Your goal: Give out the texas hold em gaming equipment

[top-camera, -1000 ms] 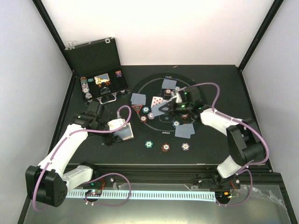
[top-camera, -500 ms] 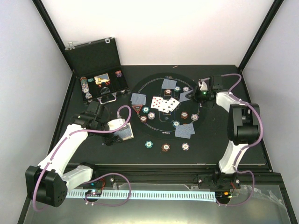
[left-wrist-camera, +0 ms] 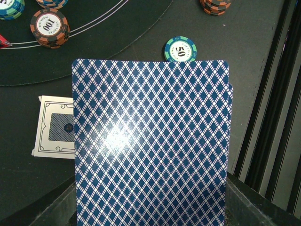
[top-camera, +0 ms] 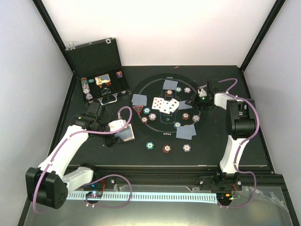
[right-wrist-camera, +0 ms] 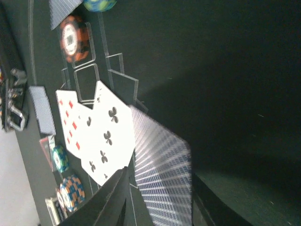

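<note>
My left gripper [top-camera: 117,128] is shut on a deck of blue-backed playing cards [left-wrist-camera: 150,141], held left of the mat. The top card covers the middle of the left wrist view, with the fingers showing at both its sides. My right gripper [top-camera: 194,100] hovers at the mat's right side with its jaws parted. A blurred blue-backed card [right-wrist-camera: 162,174] lies loose between its fingers. That card [top-camera: 185,104] sits just right of the face-up cards [top-camera: 164,104]. Face-down pairs [top-camera: 139,99] [top-camera: 170,84] [top-camera: 186,132], a red triangle marker [top-camera: 138,109] and chips [top-camera: 150,145] [top-camera: 166,149] [top-camera: 187,148] lie around the mat.
An open black case [top-camera: 101,87] with more chips stands at the back left. The round black mat [top-camera: 155,136] covers the table's middle. A white-bordered card [left-wrist-camera: 54,133] lies on the table under the deck. A green 50 chip [left-wrist-camera: 180,49] sits beyond the deck's top edge.
The right gripper swung from the mat's centre out to its right side, uncovering the face-up cards, and its jaws have parted around a face-down card. The left arm has not moved.
</note>
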Motion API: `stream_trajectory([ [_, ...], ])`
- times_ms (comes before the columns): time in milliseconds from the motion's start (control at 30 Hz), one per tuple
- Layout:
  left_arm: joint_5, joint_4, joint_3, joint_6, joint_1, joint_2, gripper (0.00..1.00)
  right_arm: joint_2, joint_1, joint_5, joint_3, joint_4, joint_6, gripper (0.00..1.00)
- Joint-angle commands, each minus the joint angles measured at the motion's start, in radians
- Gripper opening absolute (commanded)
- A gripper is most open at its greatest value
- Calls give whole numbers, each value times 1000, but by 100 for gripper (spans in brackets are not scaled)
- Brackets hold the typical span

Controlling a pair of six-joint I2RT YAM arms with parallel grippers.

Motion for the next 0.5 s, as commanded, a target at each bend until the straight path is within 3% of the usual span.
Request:
stream_trajectory([
  [0,18,-9,32,1,1,-9,2,-23,0,119,25,-72,-35,40],
  [67,15,-12,30,3,1,-13,1,-50,0,187,27,-98,-41,51],
  [233,17,-13,29,5,1,-15,2,-158,16,341,-5,-137,-46,66],
  [467,33,-10,36,1,1,-10,2,-318,131,404,-95,-143,-33,73],
])
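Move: The fingers of the right hand still hold the raised right-hand end of a face-down card; its middle is roughly 4 cm to their left, 3 cm back and 2 cm lower. The face-up cards are centred some 15 cm to the hand's left and 3 cm back. A red chip sits about 9 cm back and 3 cm left, a white chip 10 cm back and 3 cm right. From the left hand the held card is about 38 cm right, 16 cm forward and 11 cm down. The right fingers let go of the card end they were pinching, opening from about a quarter to some 70% as the hand slips 3 to 4 cm right and dips about 1 cm. The hand then lifts nearly 6 cm straight off the card, its fingers swinging some 20 degrees towards pointing straight down. ##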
